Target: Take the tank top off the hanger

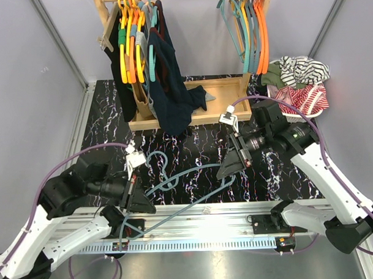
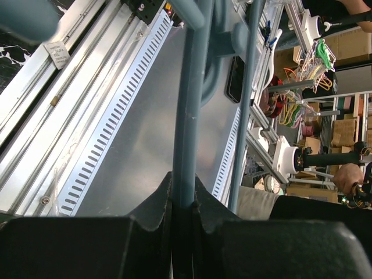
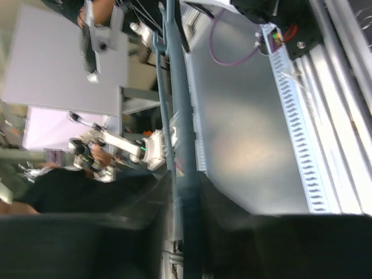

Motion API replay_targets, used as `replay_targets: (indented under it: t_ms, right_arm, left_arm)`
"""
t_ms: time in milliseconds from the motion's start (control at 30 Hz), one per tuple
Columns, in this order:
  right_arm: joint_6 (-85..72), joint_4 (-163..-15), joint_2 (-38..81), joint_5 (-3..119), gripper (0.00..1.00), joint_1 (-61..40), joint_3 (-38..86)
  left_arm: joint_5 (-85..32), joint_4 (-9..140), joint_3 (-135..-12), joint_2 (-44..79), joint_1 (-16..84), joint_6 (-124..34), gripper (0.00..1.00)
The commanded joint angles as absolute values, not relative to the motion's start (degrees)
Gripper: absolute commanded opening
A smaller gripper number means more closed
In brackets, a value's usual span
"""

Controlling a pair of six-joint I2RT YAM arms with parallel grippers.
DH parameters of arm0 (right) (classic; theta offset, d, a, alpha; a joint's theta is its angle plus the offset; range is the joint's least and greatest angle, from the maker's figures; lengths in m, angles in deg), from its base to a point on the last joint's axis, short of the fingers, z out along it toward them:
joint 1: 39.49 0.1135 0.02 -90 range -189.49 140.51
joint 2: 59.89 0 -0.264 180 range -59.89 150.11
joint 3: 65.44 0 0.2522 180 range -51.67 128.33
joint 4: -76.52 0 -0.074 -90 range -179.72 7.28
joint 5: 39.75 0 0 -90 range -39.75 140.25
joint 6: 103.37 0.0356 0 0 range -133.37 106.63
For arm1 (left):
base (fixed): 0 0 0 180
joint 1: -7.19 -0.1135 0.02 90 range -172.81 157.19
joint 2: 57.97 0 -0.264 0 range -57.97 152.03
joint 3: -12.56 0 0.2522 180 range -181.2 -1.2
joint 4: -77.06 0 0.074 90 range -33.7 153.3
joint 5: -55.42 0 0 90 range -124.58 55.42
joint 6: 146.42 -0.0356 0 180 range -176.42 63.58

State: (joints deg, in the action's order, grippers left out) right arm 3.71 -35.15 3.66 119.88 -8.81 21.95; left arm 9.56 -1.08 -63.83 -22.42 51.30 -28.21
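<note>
A bare blue-grey hanger (image 1: 187,171) hangs well above the black marbled table (image 1: 192,139), stretched between my two grippers. My left gripper (image 1: 141,202) is shut on its left end; in the left wrist view the bar (image 2: 189,116) runs up out of the closed jaws (image 2: 185,200). At the hanger's right end my right gripper (image 1: 227,168) has its fingers closing around the bar (image 3: 180,116), seen blurred in the right wrist view (image 3: 186,197). No cloth is on this hanger. I cannot tell which garment in view is the tank top.
A wooden rack (image 1: 209,93) at the back carries yellow hangers (image 1: 131,43), orange and teal hangers (image 1: 253,33) and dark garments (image 1: 169,85). A heap of striped clothes (image 1: 301,83) lies at the back right. An aluminium rail (image 1: 202,228) runs along the near edge.
</note>
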Motion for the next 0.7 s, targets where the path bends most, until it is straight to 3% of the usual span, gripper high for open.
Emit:
replay_targets:
  t_ms: [0,67,133,233,267,567,667]
  right_arm:
    - [7.71,-39.52,1.46,124.95,0.21,-7.76,20.76]
    - [9.04,-40.85,0.93,124.35,0.02,-7.59,20.4]
    - [8.96,-40.5,0.84,122.86,0.0,-7.59,20.48]
    - [6.68,-35.6,1.11,117.5,0.0,-7.59,22.76]
    - [5.54,-34.62,1.11,115.84,0.0,-7.67,23.55]
    - [-1.23,-19.68,1.19,93.35,0.0,-7.67,34.45]
    - [-1.5,-16.86,2.25,78.59,0.0,-7.67,40.77]
  left_arm:
    - [11.57,1.69,-65.27,-21.14,51.22,-30.05,0.0]
    - [10.78,2.04,-65.36,-20.53,51.22,-30.32,0.01]
    - [9.2,2.22,-66.06,-20.18,51.22,-30.41,0.1]
    - [2.97,0.9,-67.64,-20.0,51.22,-30.58,0.57]
    - [-1.92,0.29,-68.08,-20.0,51.22,-30.49,0.99]
    - [-40.51,-7.62,-72.74,-24.91,51.22,-22.26,0.99]
    - [-44.93,-8.24,-70.2,-28.52,51.22,-18.55,0.99]
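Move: The empty grey-blue hanger spans both grippers. Its middle lies about 10 cm to the left gripper's right and 3 cm ahead, nearly level; the dark garment on the rack is roughly 38 cm ahead and 9 cm right of that gripper. From the right gripper, the hanger's middle is some 15 cm left, 6 cm back and slightly lower, while the laundry basket stands about 28 cm ahead, 34 cm right and 25 cm down. Finish closing the right gripper on the hanger's right shoulder, then open the left gripper wide to let go of its left shoulder. Bring the left gripper forward about 9 cm and left 6 cm, turning it some 35 degrees counter-clockwise. Keep the right grip, easing about 4 cm forward and right while tipping its fingers down and turning slightly clockwise. ##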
